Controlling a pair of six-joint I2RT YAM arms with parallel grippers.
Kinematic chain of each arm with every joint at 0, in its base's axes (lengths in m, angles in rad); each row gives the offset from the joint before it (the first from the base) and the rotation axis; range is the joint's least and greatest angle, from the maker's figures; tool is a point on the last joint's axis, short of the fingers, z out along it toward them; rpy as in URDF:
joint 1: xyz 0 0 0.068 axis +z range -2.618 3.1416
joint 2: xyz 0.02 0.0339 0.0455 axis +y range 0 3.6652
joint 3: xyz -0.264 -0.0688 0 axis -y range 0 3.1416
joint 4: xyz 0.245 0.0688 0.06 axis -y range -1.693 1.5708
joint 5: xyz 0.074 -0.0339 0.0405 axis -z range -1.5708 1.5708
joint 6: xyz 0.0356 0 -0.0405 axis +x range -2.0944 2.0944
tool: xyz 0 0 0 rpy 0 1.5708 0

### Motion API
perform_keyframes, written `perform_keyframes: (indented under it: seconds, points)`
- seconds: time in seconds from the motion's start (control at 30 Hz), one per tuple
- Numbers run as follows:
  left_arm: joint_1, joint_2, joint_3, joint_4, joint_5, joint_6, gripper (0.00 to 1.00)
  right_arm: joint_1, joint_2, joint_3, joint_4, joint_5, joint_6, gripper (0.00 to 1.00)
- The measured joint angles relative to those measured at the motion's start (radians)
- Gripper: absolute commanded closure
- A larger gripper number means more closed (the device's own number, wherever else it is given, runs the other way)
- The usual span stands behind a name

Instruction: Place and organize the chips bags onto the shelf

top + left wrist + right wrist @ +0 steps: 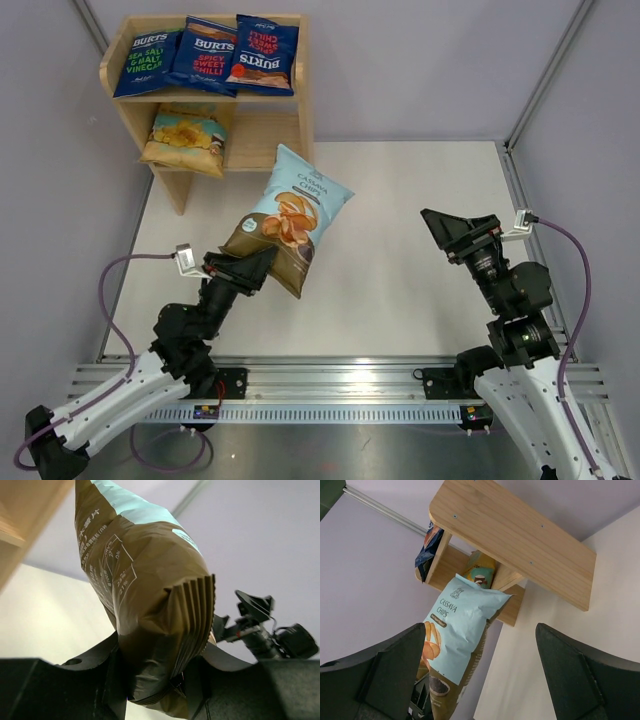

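Observation:
My left gripper [262, 266] is shut on the brown bottom end of the light-blue-and-brown Cassava Chips bag [292, 215] and holds it tilted above the table, its top pointing past the right side of the wooden shelf [291, 122]. The left wrist view shows the bag [145, 595] pinched between my fingers [112, 680]. Three dark-blue BURTS bags [207, 55] lie side by side on the top tier. The yellow chips bag [185, 138] lies on the left of the lower tier. My right gripper [437, 228] is open and empty at the right; its view shows the bag [457, 630] and the shelf [520, 540].
Grey walls enclose the white table [400, 200] on three sides. The shelf stands at the back left corner. The right half of the lower tier [262, 135] holds nothing. A metal rail [340, 385] runs along the near edge by the arm bases.

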Motion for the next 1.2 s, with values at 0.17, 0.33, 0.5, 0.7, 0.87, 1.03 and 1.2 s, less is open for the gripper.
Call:
perform_keyframes:
  seconds: [0.17, 0.33, 0.5, 0.7, 0.87, 1.03, 1.2]
  points:
    - [0.002, -0.135, 0.005, -0.172, -0.133, 0.071, 0.98, 0.0, -0.016, 0.023, -0.052, 0.013, -0.042, 0.01]
    - [0.002, -0.142, 0.01, -0.28, -0.229, 0.105, 0.98, 0.0, -0.016, 0.023, -0.09, 0.021, -0.056, 0.02]
    - [0.007, -0.147, 0.019, -0.309, -0.297, 0.152, 0.98, 0.0, -0.017, 0.035, -0.117, 0.026, -0.074, 0.02]
    - [0.026, -0.111, 0.104, -0.283, -0.336, 0.203, 0.97, 0.0, -0.022, 0.039, -0.132, 0.029, -0.08, 0.02]
    - [0.089, -0.035, 0.155, -0.239, -0.32, 0.216, 0.96, 0.0, -0.022, 0.039, -0.132, 0.029, -0.082, 0.02]
    - [0.304, 0.079, 0.178, -0.204, -0.184, 0.149, 0.97, 0.0, -0.022, 0.047, -0.141, 0.029, -0.084, 0.02]
    - [0.471, 0.18, 0.185, -0.145, -0.043, 0.075, 0.97, 0.0, -0.031, 0.066, -0.148, 0.03, -0.093, 0.02]
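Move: The left hand grips the brown bottom end of the cassava chips bag, whose middle is some 9 cm ahead, 3 cm to the right and 4 cm higher. The free place on the lower shelf lies about 31 cm ahead, 3 cm left and 6 cm below the hand. The yellow chips bag is roughly 18 cm left of that place, level with it in depth. From the empty right hand, the place is about 27 cm ahead, 39 cm left and 9 cm lower. Swinging left and then forward, about 10 cm each way, the left hand carries the cassava chips bag towards the lower shelf. It dips some 4 cm on the way and comes back up before the forward push, turning about 30 degrees counter-clockwise until the fingers point nearly straight ahead. The fingers keep their pinch on the bag's bottom end. ##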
